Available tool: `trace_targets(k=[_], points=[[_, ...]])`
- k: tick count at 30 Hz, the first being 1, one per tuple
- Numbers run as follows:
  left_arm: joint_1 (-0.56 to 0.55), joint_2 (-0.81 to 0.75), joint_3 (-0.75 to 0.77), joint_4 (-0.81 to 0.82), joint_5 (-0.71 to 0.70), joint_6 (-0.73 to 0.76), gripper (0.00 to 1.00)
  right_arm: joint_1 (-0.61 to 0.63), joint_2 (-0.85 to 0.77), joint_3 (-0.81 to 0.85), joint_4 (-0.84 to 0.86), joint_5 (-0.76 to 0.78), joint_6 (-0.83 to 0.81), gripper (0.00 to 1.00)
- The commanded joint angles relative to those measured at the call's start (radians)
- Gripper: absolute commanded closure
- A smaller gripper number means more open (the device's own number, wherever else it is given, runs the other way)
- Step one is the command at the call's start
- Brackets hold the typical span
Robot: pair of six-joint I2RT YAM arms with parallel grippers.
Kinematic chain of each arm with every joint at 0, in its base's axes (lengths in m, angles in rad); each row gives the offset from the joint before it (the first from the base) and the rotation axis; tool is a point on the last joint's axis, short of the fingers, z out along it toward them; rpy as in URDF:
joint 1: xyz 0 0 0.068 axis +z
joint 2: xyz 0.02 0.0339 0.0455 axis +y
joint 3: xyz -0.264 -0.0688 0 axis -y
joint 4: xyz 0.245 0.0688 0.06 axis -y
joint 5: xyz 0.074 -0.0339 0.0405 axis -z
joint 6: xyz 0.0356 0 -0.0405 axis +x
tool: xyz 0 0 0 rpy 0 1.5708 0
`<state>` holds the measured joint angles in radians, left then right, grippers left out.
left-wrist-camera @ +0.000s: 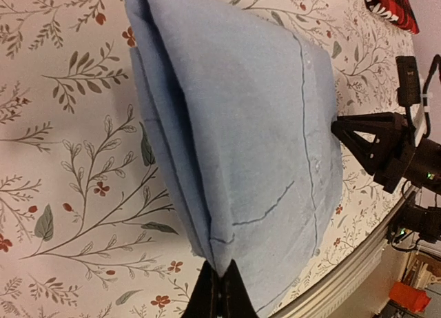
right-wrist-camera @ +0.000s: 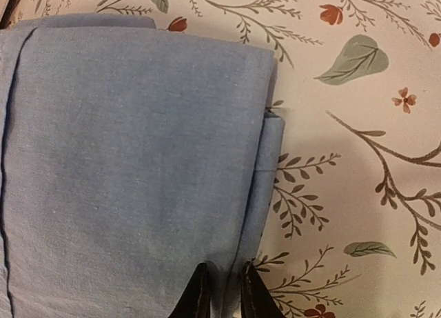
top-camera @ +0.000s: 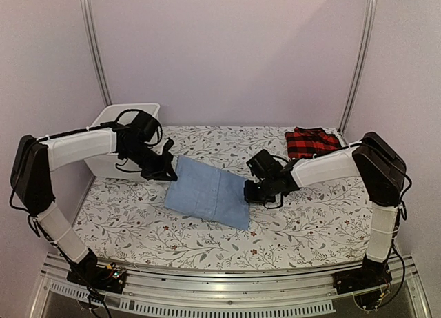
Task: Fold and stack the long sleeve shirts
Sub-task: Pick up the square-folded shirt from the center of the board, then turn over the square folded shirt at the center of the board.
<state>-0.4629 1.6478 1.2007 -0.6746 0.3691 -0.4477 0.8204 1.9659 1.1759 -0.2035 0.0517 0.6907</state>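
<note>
The light blue shirt (top-camera: 208, 193), folded into a rectangle, lies in the middle of the floral table. My left gripper (top-camera: 169, 170) is shut on the middle of its left edge; in the left wrist view the jaws (left-wrist-camera: 220, 290) pinch the folded edge (left-wrist-camera: 241, 159). My right gripper (top-camera: 249, 192) is shut on the shirt's right edge; in the right wrist view the fingertips (right-wrist-camera: 222, 290) clamp the folded edge (right-wrist-camera: 138, 159). The red-and-black plaid shirt (top-camera: 310, 141) lies folded at the far right corner, also seen in the left wrist view (left-wrist-camera: 393, 4).
A white plastic bin (top-camera: 117, 128) stands at the far left of the table, behind my left arm. The table's front rail (top-camera: 227, 280) runs along the near edge. Purple walls enclose the back and sides.
</note>
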Motion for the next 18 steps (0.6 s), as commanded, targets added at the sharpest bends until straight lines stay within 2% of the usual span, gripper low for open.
trace_targets(k=[1, 8, 18], points=[[0.024, -0.063, 0.092, -0.098, -0.044, 0.054, 1.00, 0.026, 0.045, 0.050, -0.039, 0.009, -0.007, 0.85], [0.038, -0.084, 0.217, -0.171, -0.042, 0.107, 1.00, 0.067, 0.160, 0.225, -0.012, -0.070, -0.011, 0.85], [0.048, -0.032, 0.408, -0.220, 0.004, 0.142, 1.00, 0.086, 0.443, 0.525, 0.290, -0.313, 0.115, 0.85]])
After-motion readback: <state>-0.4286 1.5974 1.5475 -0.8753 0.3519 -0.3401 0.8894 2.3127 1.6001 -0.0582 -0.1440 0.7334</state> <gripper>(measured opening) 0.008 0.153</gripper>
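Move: The left hand already pinches the raised left edge of the square-folded blue shirt; the shirt's middle is about 13 cm to its right, 2 cm back and 6 cm below. The white bin lies some 19 cm to this hand's left, 20 cm ahead and 5 cm lower. From the right hand, low at the right edge, the shirt's middle is roughly 13 cm left, 3 cm back and 3 cm higher, while the red plaid shirt is about 24 cm right and 21 cm ahead. The left hand keeps its shut grip on the shirt's left edge and hoists it about 12 cm, easing some 3 cm forward as its downward-pointing fingers swing roughly 15 degrees forward. Low over the table, the right hand keeps the opposite edge between its nearly closed fingers and sweeps it left in under the left hand, slow at first and then faster, about 14 cm with a slight forward drift, rolling some 15 degrees so its left side rises and turning a little counter-clockwise. ##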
